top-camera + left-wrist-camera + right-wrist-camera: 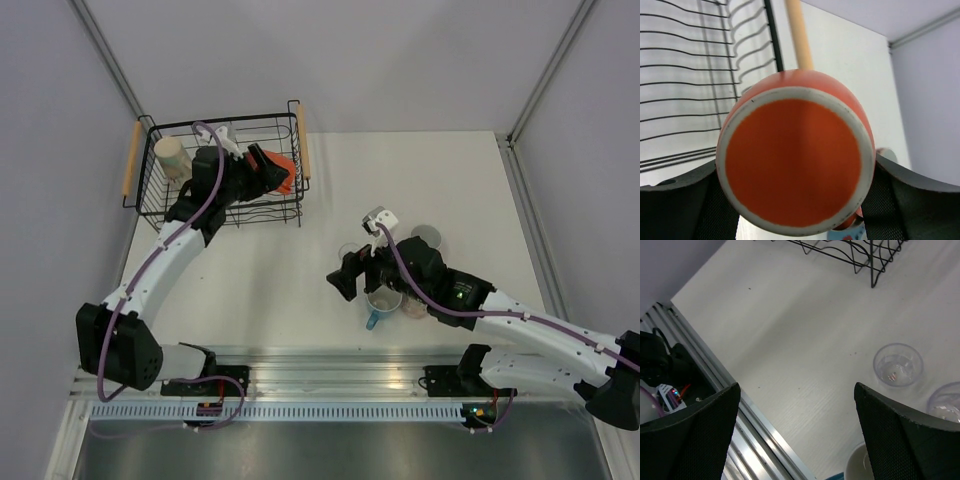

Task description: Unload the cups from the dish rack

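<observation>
My left gripper (266, 170) is shut on an orange mug (282, 172) over the right end of the black wire dish rack (150, 205). The left wrist view is filled by the mug's orange base with its pale ring (795, 165), clamped between the black fingers (680, 205). A cream mug (172, 157) stands in the rack's left end. My right gripper (345, 281) hangs open over bare table with nothing in it. Beside it on the table stand a blue mug (380, 305), a pink-red cup (412, 306) and clear cups (897, 365).
The rack has a wooden handle on each side (128, 160), and the right handle (799, 35) is just beyond the held mug. Another pale cup (427, 237) stands behind the right arm. An aluminium rail (755, 435) runs along the near table edge.
</observation>
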Tool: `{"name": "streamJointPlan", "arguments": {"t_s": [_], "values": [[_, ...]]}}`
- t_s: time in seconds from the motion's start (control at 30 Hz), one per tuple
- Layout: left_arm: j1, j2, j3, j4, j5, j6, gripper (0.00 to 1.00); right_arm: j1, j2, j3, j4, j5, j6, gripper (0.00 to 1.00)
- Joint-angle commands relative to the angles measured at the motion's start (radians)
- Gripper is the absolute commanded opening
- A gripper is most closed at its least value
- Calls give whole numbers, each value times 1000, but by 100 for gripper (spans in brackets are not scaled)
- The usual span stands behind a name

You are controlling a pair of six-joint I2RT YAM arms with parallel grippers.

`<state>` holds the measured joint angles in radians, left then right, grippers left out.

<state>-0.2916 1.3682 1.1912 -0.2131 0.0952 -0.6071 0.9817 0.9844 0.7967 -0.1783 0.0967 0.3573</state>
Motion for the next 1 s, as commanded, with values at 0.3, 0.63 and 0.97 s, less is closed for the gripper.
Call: {"name": "streamJointPlan", "arguments": {"t_s": [0.3, 0.63, 0.97], "values": [[-7, -293, -445, 777, 603, -281, 2, -9, -46, -89, 440, -310, 127, 98], [-4, -366, -751, 1243, 816, -430, 2, -26, -53, -175, 661, -328, 268, 98], [0, -357, -944, 1603, 830, -549, 2, -54, -15, -225, 819, -285, 403, 98]]}}
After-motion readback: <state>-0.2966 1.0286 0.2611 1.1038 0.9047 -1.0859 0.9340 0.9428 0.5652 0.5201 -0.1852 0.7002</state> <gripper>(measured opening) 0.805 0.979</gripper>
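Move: The left gripper already holds the orange cup above the right end of the dish rack; the cup is meant for the open right gripper, which waits about 25 cm back, 18 cm to the right and a little lower. From the left hand, the rack's right wooden handle lies some 9 cm ahead and 7 cm right, the small clear cup about 19 cm back and 18 cm right, both lower. From the right gripper, the orange cup is roughly 25 cm ahead, 18 cm left and slightly higher. Bring the left gripper back about 20 cm and somewhat right, clear of the rack and towards the right gripper, keeping the hold on the orange cup while swinging the wrist some 45 degrees clockwise and rolling its left side down. Meanwhile raise the right gripper roughly 7 cm and ease it left and slightly back, fingers wide open, rolling its left side up until it faces the cup's mouth. ##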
